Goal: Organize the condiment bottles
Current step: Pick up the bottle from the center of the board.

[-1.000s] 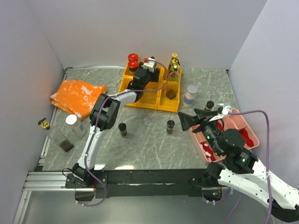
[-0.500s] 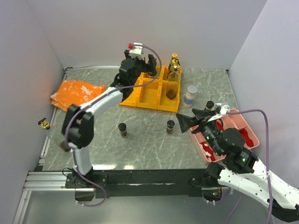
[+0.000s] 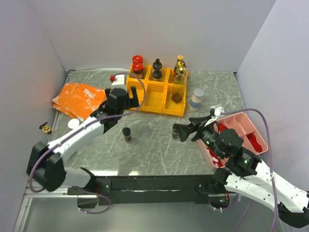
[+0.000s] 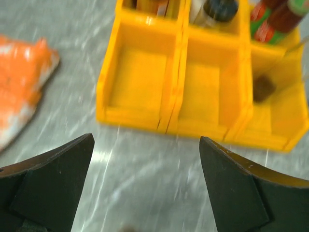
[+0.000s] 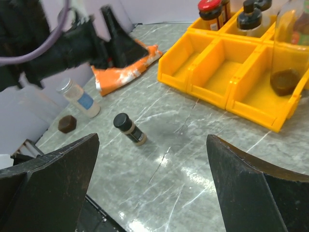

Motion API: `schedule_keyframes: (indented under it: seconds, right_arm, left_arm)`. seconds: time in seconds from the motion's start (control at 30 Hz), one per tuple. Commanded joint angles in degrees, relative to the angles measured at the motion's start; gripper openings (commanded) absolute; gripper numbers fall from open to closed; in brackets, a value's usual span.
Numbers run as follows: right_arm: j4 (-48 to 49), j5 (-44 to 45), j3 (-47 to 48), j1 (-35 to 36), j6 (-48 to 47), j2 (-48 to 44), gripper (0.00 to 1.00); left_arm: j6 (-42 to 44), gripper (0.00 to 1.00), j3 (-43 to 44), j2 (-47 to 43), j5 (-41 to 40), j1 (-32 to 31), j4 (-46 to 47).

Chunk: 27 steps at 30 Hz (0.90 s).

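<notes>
Three joined yellow bins [image 3: 154, 94] stand at the back. They hold two red-capped bottles [image 3: 137, 65], two black-capped bottles [image 3: 157, 67], a gold-capped bottle [image 3: 180, 65] and a clear bottle with a dark base [image 3: 177, 94]. My left gripper [image 3: 135, 95] hangs open and empty just in front of the bins [image 4: 145, 77]; nothing lies between its jaws [image 4: 146, 140]. A small black-capped bottle [image 3: 127, 134] stands alone on the table, also in the right wrist view [image 5: 129, 129]. My right gripper [image 3: 186, 131] is open and empty over mid-table [image 5: 153, 140].
An orange cloth [image 3: 77, 99] lies at the left. A blue-labelled jar [image 5: 79, 99] stands upright near it. A gold-capped bottle [image 3: 46, 129] sits at the left edge. A silver-capped white jar [image 3: 197, 99] stands right of the bins. A pink tray [image 3: 251, 130] sits at the right.
My left gripper opened, left a black-capped bottle in the middle bin and drew back towards the near left. My right gripper moved left over the middle of the table.
</notes>
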Motion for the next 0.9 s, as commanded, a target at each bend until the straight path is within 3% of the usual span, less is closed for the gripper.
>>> schedule_keyframes:
  seconds: [0.0, 0.2, 0.37, 0.6, 0.87]
  right_arm:
    - [1.53, -1.79, -0.84, 0.31, 1.11, 0.11, 1.00]
    - [1.35, -2.67, -0.58, 0.23, 1.73, 0.99, 1.00]
    - [0.56, -2.76, 0.12, 0.31, 1.82, 1.34, 1.00]
    - [-0.50, -2.32, 0.30, 0.23, 1.99, 0.99, 1.00]
    - [0.21, -2.32, 0.03, 0.31, 1.99, 1.95, 1.00]
  left_arm:
    - [-6.85, 0.94, -5.46, -10.23, -3.11, -3.98, -9.27]
    - [-15.37, 0.84, -12.24, -12.37, -2.58, -9.43, -13.57]
    - [-19.16, 0.81, -15.23, -11.14, -9.16, -14.26, -13.75]
    - [-18.90, 0.84, -17.78, -11.92, -15.50, -15.59, -12.27]
    - [-20.30, 0.71, -20.95, -11.67, -14.01, -15.59, -10.24]
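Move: The small black-capped bottle on the open board lies about 11 cm back from the left hand, 1 cm to its left and some 17 cm below. The orange divided tray's middle is 16 cm ahead and 15 cm right of this hand; a second black-capped bottle stands 24 cm or so to the right of the first, level with it, and a white jar about 19 cm to its left, also level. From the right hand, the first bottle is roughly 9 cm ahead, 25 cm left and 25 cm down. Empty, the left hand draws back from beside the tray about 12 cm towards the small black-capped bottle, going mostly level at first, then sinking steeply to end some 11 cm lower, the last part almost straight down. On the way the fingers tip a further 15 degrees or so downward and narrow from wide open to about three quarters, coming in close with the black cap lined up between the fingertips; whether they touch it can't be seen. ##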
